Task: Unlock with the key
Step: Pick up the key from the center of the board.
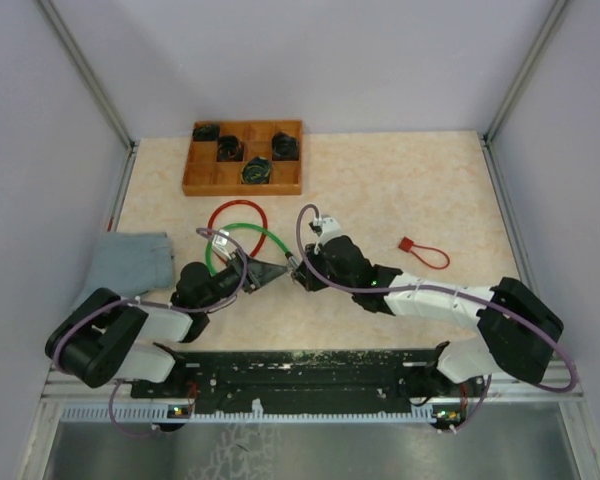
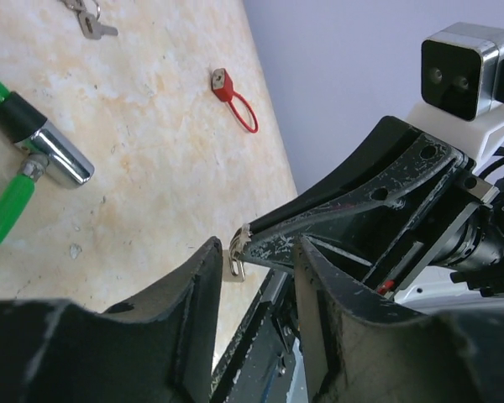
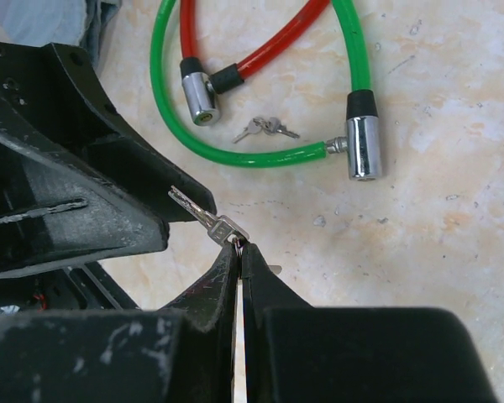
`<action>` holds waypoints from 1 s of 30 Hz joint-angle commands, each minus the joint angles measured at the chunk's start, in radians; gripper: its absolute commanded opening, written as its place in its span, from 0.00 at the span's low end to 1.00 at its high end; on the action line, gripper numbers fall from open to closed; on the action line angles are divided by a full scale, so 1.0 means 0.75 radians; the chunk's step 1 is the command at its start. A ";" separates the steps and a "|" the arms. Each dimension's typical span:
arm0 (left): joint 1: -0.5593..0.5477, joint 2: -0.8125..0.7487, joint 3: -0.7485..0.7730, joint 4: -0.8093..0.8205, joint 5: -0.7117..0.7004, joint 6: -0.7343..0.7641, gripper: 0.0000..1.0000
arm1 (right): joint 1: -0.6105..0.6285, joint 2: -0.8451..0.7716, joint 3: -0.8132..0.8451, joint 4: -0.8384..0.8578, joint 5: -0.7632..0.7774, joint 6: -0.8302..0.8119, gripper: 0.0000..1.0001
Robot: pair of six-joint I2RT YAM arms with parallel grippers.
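Observation:
My right gripper (image 3: 238, 243) is shut on the head and ring of a small silver key (image 3: 203, 218), held above the table with its blade pointing at my left gripper's fingers (image 3: 109, 210). In the left wrist view the key (image 2: 237, 262) hangs at the right gripper's tip, by the tips of my open left gripper (image 2: 256, 252), which holds nothing. The green cable lock (image 3: 260, 155) with its silver cylinder (image 3: 361, 147) lies on the table beyond. In the top view the two grippers meet, left (image 1: 265, 270) and right (image 1: 298, 270).
A red cable lock (image 3: 252, 50) with its cylinder (image 3: 197, 94) crosses the green one, with a spare key bunch (image 3: 265, 128) between them. A small red loop lock (image 1: 422, 250) lies to the right. A wooden tray (image 1: 244, 180) stands at the back. A grey cloth (image 1: 130, 262) lies left.

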 commanded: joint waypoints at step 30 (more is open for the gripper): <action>-0.001 -0.112 0.231 -0.173 0.259 0.614 0.00 | -0.162 -0.331 -0.135 0.265 -0.413 -0.255 0.35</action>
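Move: The bunch of keys my right fingers already hold is right at my left fingertips, about 1 cm ahead and 1 cm to the right at the same height; from my right hand it is about 1 cm ahead and 1 cm left. Roughly 10 cm below my left hand, the green lock's cylinder lies some 7 cm ahead and 2 cm right, a spare key pair about 3 cm ahead and 6 cm left, and another key pair about 13 cm ahead and 6 cm right. I ease my left hand forward about 1 cm and shut its half-open fingers on the key standing out from my right fingertips, while my right hand keeps its pinch almost in place. Once the left grip is closed, I open the right fingers about a third and lift both hands, the left some 3 cm with its fingertips tipping up nearly 20 degrees, the right about 4 cm while backing slightly to the right. ##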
